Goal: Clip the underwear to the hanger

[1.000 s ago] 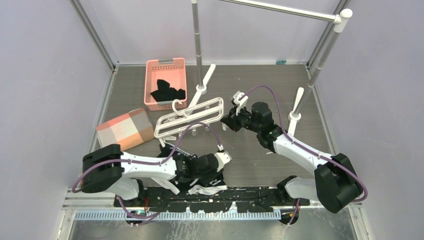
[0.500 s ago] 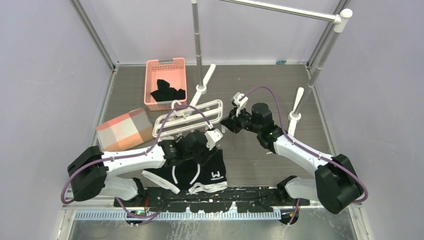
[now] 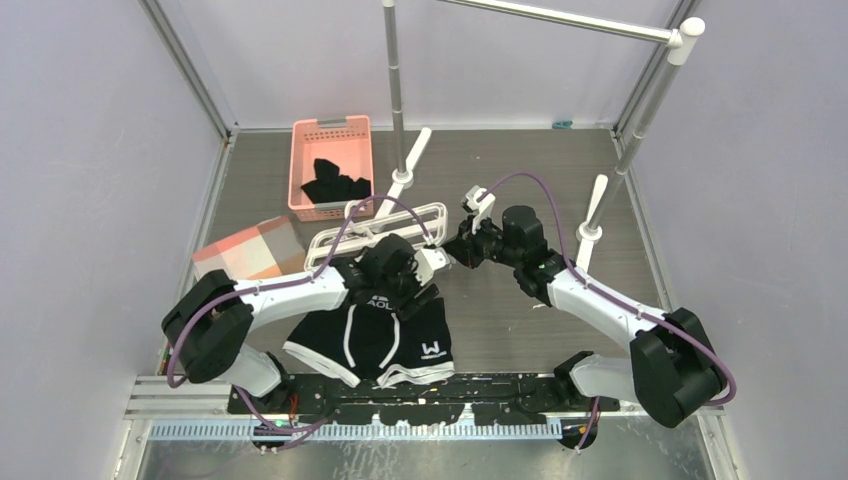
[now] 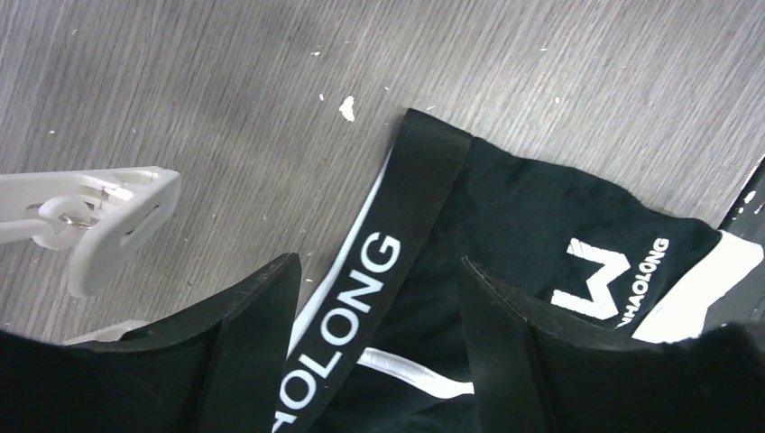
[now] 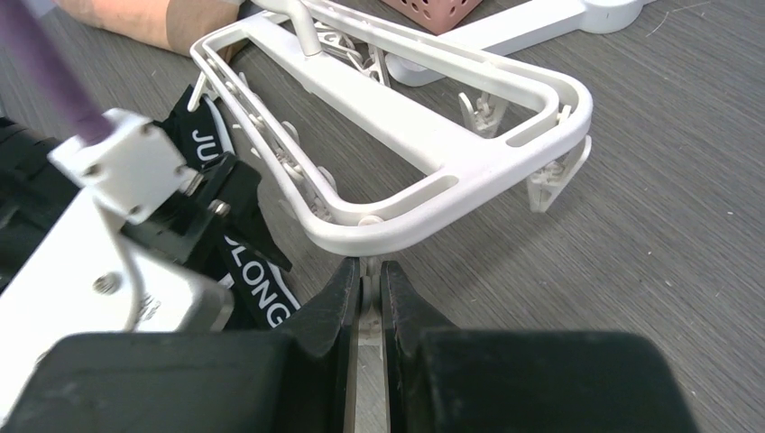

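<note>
The underwear [image 3: 385, 340], black with white piping and a W logo, lies spread on the table near the front edge. Its lettered waistband [image 4: 397, 225] runs between the fingers of my left gripper [image 4: 377, 263]. That gripper stands open just above the cloth, without pinching it. The white hanger [image 3: 385, 228] is held up above the table just behind it. A white clip [image 4: 117, 216] hanging from the hanger shows at the left of the left wrist view. My right gripper [image 5: 370, 271] is shut on a clip hanging under the near edge of the hanger [image 5: 406, 126]. The waistband [image 5: 257, 275] lies just left of it.
A pink basket [image 3: 332, 140] with plain black garments [image 3: 335, 185] stands at the back left. A checked orange and white cushion sits left of the hanger. The grey rail stand's posts [image 3: 395, 90] [image 3: 640, 110] and white feet [image 3: 592, 215] rise behind and to the right.
My left arm swung from the front edge back toward the hanger, leaving the underwear spread out, and its jaws widened. The right gripper stayed on the clip.
</note>
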`<action>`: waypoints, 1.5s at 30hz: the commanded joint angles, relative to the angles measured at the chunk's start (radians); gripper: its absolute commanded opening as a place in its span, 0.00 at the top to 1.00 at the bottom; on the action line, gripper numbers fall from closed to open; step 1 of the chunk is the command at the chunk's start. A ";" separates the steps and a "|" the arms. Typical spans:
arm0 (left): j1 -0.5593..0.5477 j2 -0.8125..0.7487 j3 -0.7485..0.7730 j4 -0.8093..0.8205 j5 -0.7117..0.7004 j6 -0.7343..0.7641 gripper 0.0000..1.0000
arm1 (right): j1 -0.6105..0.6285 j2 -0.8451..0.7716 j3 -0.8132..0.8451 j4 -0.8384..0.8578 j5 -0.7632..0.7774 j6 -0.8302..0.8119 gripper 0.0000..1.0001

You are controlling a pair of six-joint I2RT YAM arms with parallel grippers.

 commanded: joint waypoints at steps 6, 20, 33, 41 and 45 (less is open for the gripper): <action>0.040 0.025 0.004 0.090 0.107 0.095 0.35 | -0.001 0.027 0.085 0.044 -0.002 -0.048 0.99; 0.041 0.116 0.028 0.028 0.082 0.144 0.35 | -0.002 0.023 0.081 0.058 -0.015 -0.042 0.99; 0.038 0.223 0.051 0.016 0.055 0.131 0.50 | -0.002 0.018 0.089 0.045 -0.024 -0.046 0.99; 0.029 0.167 0.031 0.020 0.045 0.117 0.95 | -0.002 0.011 0.081 0.046 -0.026 -0.041 0.99; -0.010 0.074 0.017 0.021 0.030 0.123 1.00 | -0.002 0.004 0.076 0.047 -0.022 -0.039 0.99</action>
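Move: The right end of the underwear's waistband lies nearly under my open left hand, about 2 cm to its right and 5 cm below. The W logo is some 10 cm back and 3 cm to the right, about 6 cm below. The middle of the hanger hangs about 12 cm ahead, 10 cm left and 9 cm above. From my right hand, which holds the hanger, that waistband end is roughly 10 cm back, 4 cm left and 15 cm below. I lower my open left hand about 4 cm onto the waistband just inside its right corner, turning it slightly clockwise. Low down I slide a little over 1 cm forward, then shut the fingers and pinch the band between them. My right hand stays almost still, keeping its grip on the clip at the hanger's right end. ##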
